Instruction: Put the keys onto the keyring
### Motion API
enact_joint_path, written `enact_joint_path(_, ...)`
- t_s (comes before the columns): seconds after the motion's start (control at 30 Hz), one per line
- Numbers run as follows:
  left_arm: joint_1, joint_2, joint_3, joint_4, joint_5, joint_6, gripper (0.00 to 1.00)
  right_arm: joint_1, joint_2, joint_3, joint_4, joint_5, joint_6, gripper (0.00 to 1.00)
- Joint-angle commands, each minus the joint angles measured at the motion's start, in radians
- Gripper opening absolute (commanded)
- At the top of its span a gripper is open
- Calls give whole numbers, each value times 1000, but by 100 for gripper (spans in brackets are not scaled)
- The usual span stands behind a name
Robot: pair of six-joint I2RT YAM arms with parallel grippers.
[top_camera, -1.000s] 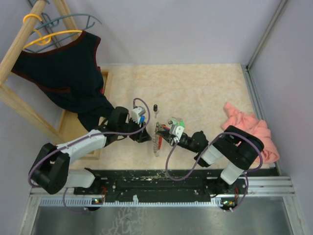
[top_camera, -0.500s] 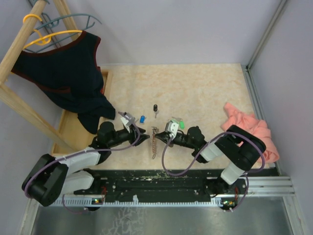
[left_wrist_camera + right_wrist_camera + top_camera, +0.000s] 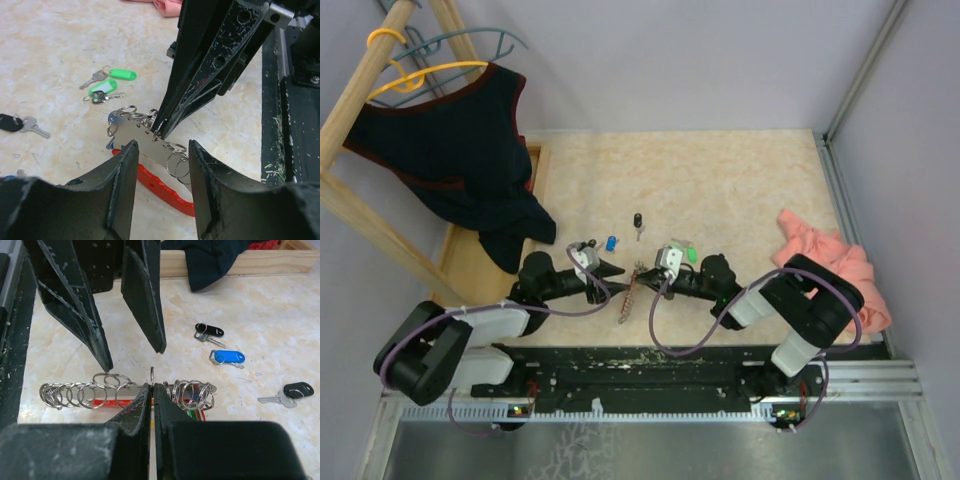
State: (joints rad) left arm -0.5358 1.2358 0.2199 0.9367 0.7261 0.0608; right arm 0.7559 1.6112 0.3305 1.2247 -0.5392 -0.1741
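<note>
The keyring (image 3: 626, 300) lies between both arms near the front edge, a grey strip (image 3: 135, 137) hung with split rings over a red band (image 3: 167, 189). My right gripper (image 3: 152, 386) is shut on one upright split ring (image 3: 151, 373) of it. Several more rings (image 3: 80, 390) hang along the strip. My left gripper (image 3: 161, 147) is open, both fingers to the left of the strip, apparently not touching it. Loose keys lie beyond: a blue one (image 3: 227, 357), black ones (image 3: 210, 331) (image 3: 295, 390) and two green ones (image 3: 122, 75) (image 3: 102, 88).
A pink cloth (image 3: 830, 265) lies at the right. A wooden rack with a dark garment (image 3: 460, 150) and hangers (image 3: 430, 60) stands at the left, with a wooden tray (image 3: 535, 175) beside it. A black rail (image 3: 640, 365) runs along the near edge.
My left wrist has turned, so its gripper now points level at the keyring with its jaws slightly narrower. The keyring's near end has swung left. The right gripper stays shut.
</note>
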Motion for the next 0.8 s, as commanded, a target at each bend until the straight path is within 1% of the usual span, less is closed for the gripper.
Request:
enact_joint_path(0.0,5,76,55,61,122,67,49,-6,-2,43,41,-47,-15,0)
enact_joint_path(0.17,5,140,97,61,153,87,41,-7,-10,50,13,-66,-35,0)
enact_joint_path(0.43,4,159,121,-8,183,119,24,-13,-15,70,-19,-96,-49,0)
enact_joint_path(0.5,5,159,121,-28,180,129,23,-15,-15,74,-23,-101,-51,0)
enact_joint_path(0.63,5,153,122,-71,157,150,27,-15,-22,79,-34,-108,-59,0)
enact_joint_path(0.77,5,154,133,-116,145,172,27,-15,-35,80,-62,-113,-76,0)
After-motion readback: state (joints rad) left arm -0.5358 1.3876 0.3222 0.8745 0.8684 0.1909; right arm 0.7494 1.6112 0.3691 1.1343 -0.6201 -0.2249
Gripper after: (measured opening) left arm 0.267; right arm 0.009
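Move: The small ring of the keyring stands up at the tips of the shut right fingers, in that hand's grip. From the left hand's open fingers it lies some 3 cm to the right, about 1 cm ahead and 1 cm lower. Counted from the left hand, the blue key tag lies about 9 cm ahead, 3 cm left; the black key 14 cm ahead, 3 cm right; the green tags 7 cm ahead, 15 cm right, all roughly 9 cm below. The small ring is held almost still by the right fingers, which ease under 1 cm back and left, while the left hand comes in over it, going about 2 cm right and 2 cm down in a dip, a slight lift and a second dip. The left wrist turns some 10 degrees clockwise and its fingers narrow to about half their gap, one tip either side of the ring. ##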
